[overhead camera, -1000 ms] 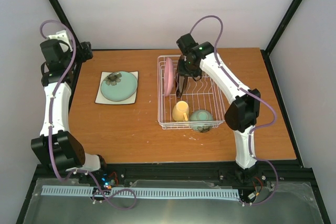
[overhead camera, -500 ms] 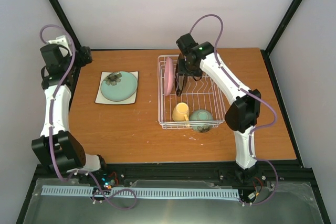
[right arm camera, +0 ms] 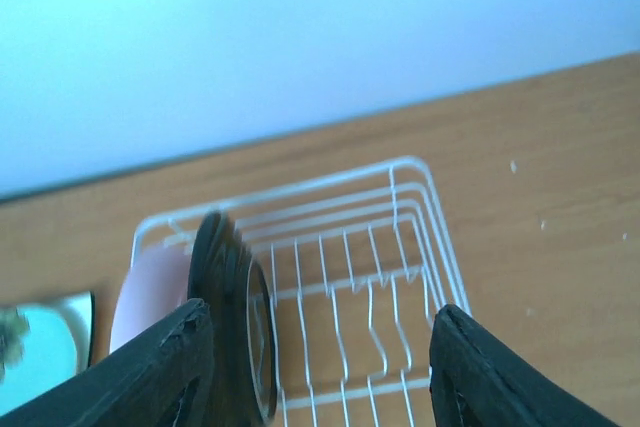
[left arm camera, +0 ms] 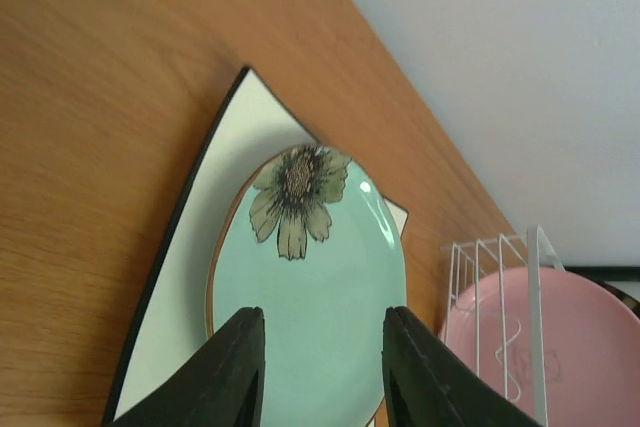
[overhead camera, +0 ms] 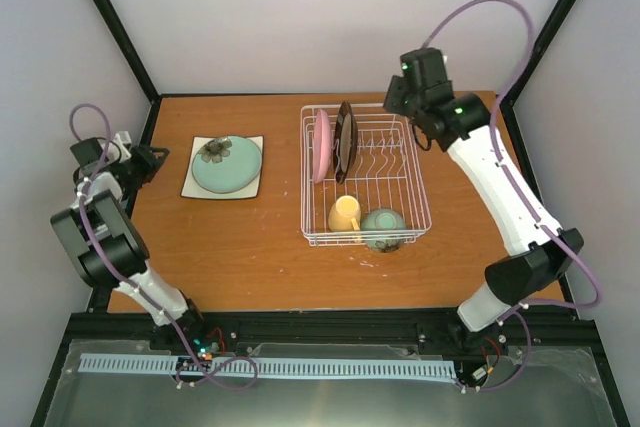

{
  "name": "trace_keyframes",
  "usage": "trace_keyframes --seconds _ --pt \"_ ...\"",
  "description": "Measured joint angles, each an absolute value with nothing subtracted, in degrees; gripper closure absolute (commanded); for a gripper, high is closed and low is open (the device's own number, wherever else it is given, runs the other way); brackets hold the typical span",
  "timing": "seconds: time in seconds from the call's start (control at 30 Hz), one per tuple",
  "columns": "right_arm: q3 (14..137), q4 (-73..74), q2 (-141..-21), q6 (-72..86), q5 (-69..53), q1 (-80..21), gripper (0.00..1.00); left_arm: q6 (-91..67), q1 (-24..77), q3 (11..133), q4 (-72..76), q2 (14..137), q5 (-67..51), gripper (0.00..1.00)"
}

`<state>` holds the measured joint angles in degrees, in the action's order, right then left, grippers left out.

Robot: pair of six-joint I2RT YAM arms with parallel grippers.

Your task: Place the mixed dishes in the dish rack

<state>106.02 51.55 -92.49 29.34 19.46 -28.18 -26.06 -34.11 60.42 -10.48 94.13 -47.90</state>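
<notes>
The white dish rack holds a pink plate and a dark brown plate on edge at its back, and a yellow mug and pale green bowl at its front. On the table left of the rack, the teal flower plate lies on the cream square plate. My left gripper is low at the table's left edge, partly closed and aimed at the teal plate, holding nothing. My right gripper hangs open and empty above the rack's back right, clear of the brown plate.
The rack's back right shows only bare wire tines. Black frame posts rise at the table's back corners, and white walls close in the back and both sides.
My right gripper opened, let go of the dark brown plate, and lifted away to the back right. The plate now stands in the rack. My left arm folded down toward the stacked plates.
</notes>
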Motion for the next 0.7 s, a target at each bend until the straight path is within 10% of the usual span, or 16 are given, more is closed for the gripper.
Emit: trace_keyframes --seconds 0.7 --pt "105.01 41.19 -99.26 28.49 10.20 -23.33 0.42 -11.14 -27.99 70.32 -31.29 110.41 -49.10 0.67"
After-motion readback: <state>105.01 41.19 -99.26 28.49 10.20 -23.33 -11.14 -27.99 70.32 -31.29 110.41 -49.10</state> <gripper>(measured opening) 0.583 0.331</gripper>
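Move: The green flower plate lies flat about 6 cm ahead of the left hand, 9 cm to its right and 14 cm below, with the white board under it. The pink plate in the rack is some 34 cm to the left hand's right, 6 cm ahead and 6 cm below. From the right hand, the green flower plate lies roughly 39 cm left, 1 cm ahead and 33 cm below; the dark plate stands 9 cm left, 2 cm back and 22 cm below. Sinking about 9 cm and easing some 5 cm to the right, the left hand closes in on the green plate's left edge, hesitating briefly after a first short dip. Its fingers tip down and swing clockwise, still partly open; contact can't be seen. The right hand, empty, drifts forward about 5 cm above the rack, rising a little, then settling lower. ##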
